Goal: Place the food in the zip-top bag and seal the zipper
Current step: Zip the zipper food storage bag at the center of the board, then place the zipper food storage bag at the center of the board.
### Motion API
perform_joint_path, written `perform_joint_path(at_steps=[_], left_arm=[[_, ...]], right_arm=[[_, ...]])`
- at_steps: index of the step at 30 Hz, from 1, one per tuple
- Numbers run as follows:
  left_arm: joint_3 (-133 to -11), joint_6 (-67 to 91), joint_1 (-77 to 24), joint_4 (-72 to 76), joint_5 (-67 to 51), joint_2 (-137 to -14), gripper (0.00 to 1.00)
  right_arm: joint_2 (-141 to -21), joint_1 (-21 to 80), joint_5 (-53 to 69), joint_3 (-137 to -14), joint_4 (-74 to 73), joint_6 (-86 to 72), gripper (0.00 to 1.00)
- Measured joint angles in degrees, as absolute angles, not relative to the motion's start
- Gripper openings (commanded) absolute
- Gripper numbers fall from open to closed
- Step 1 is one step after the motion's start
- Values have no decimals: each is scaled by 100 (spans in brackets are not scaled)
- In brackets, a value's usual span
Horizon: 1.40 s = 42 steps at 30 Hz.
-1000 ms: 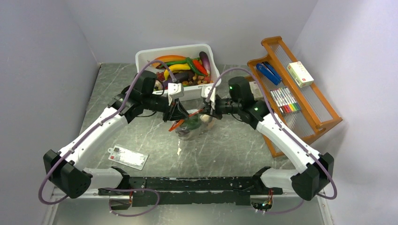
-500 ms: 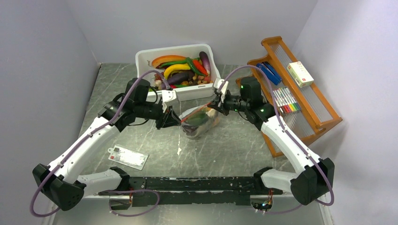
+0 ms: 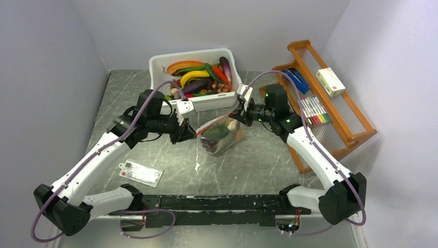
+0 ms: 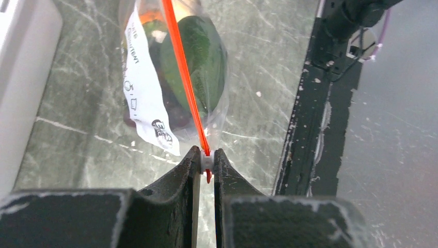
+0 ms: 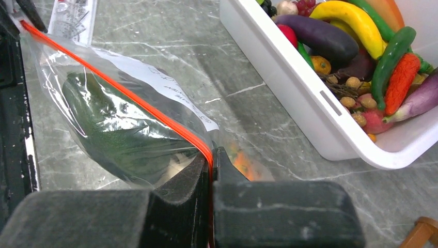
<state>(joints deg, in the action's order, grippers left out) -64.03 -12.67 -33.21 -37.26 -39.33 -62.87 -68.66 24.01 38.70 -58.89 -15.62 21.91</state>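
Note:
The clear zip-top bag [image 3: 219, 137] hangs between my two grippers, just above the table. Its orange-red zipper [image 4: 183, 77] is stretched taut from one gripper to the other. My left gripper [image 4: 206, 161] is shut on the zipper's left end, with a small white slider pinched between its fingertips. My right gripper [image 5: 212, 157] is shut on the zipper [image 5: 119, 88] at the bag's other corner. Inside the bag lie a green piece of food [image 5: 119, 132], a dark red-purple piece [image 4: 173, 116] and an orange piece [image 5: 243, 163]. The white label [image 4: 142, 98] faces the left wrist camera.
A white tub [image 3: 155, 64] of toy vegetables stands right behind the bag. An orange wooden rack [image 3: 356, 121] with markers and boxes lies at the right. A flat white card [image 3: 140, 173] lies near the left arm. A black rail [image 3: 217, 201] runs along the near edge.
Both grippers have drawn apart, the left one going left and the right one going right. The zipper now runs in a straight, taut line between them, and the bag has shifted slightly right.

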Motion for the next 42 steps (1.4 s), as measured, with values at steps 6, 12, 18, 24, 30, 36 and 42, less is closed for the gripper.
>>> perform_joint_path(at_steps=[6,12,18,24,30,36,42], left_arm=[[-6849,-1601,-3328,-3861,-3030,-6377,7],[-8093,-2539,-3328,-4292,-2412,-6919,7],[-7719,-3398,-3328,-4418,-2482,-6674,7],[-6602,-3583,-3527,-4499,-3201,-6554,11],[-6045,-3485,-3758,-4582,-4115,-6440,42],[-5693,-3188,-3964,-4456,-5162,-6176,72],[-5417,-2185,-3986,-3623,-4897,-5677,85]], right_arm=[[-7273,2362,3857,-6121,-1411,2235,0],[-8014,2283,3791,-7321,-1498,2488,17],[-7325,2206,3437,-6702,-1490,2517,40],[-6759,2209,3170,-5651,-1804,1719,46],[-5986,2206,2161,-5293,-2043,316,53],[-5496,2206,1280,-5343,-2099,-567,97],[-5033,2202,471,-5345,-2134,-1205,100]])
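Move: Hanging between the two hands, which hold its orange zipper ends, the zip-top bag has its middle about 9 cm right of the left hand, 2 cm ahead and 8 below. It is to be laid on a patch of bare board about 4 cm back and 5 right of the left hand, 16 below; from the right hand that patch is some 13 cm back and 9 left. The food tub stands about 27 cm ahead of the left hand and 1 left. Swinging the held bag, both hands go forward and up by about 6 cm, then sweep back and down towards the near part of the board, the left by some 15 cm back. The right fingers open from the top of the swing and that hand then backs off right, rising and turning clockwise; the left fingers open only when low and near the end of the pull back. ##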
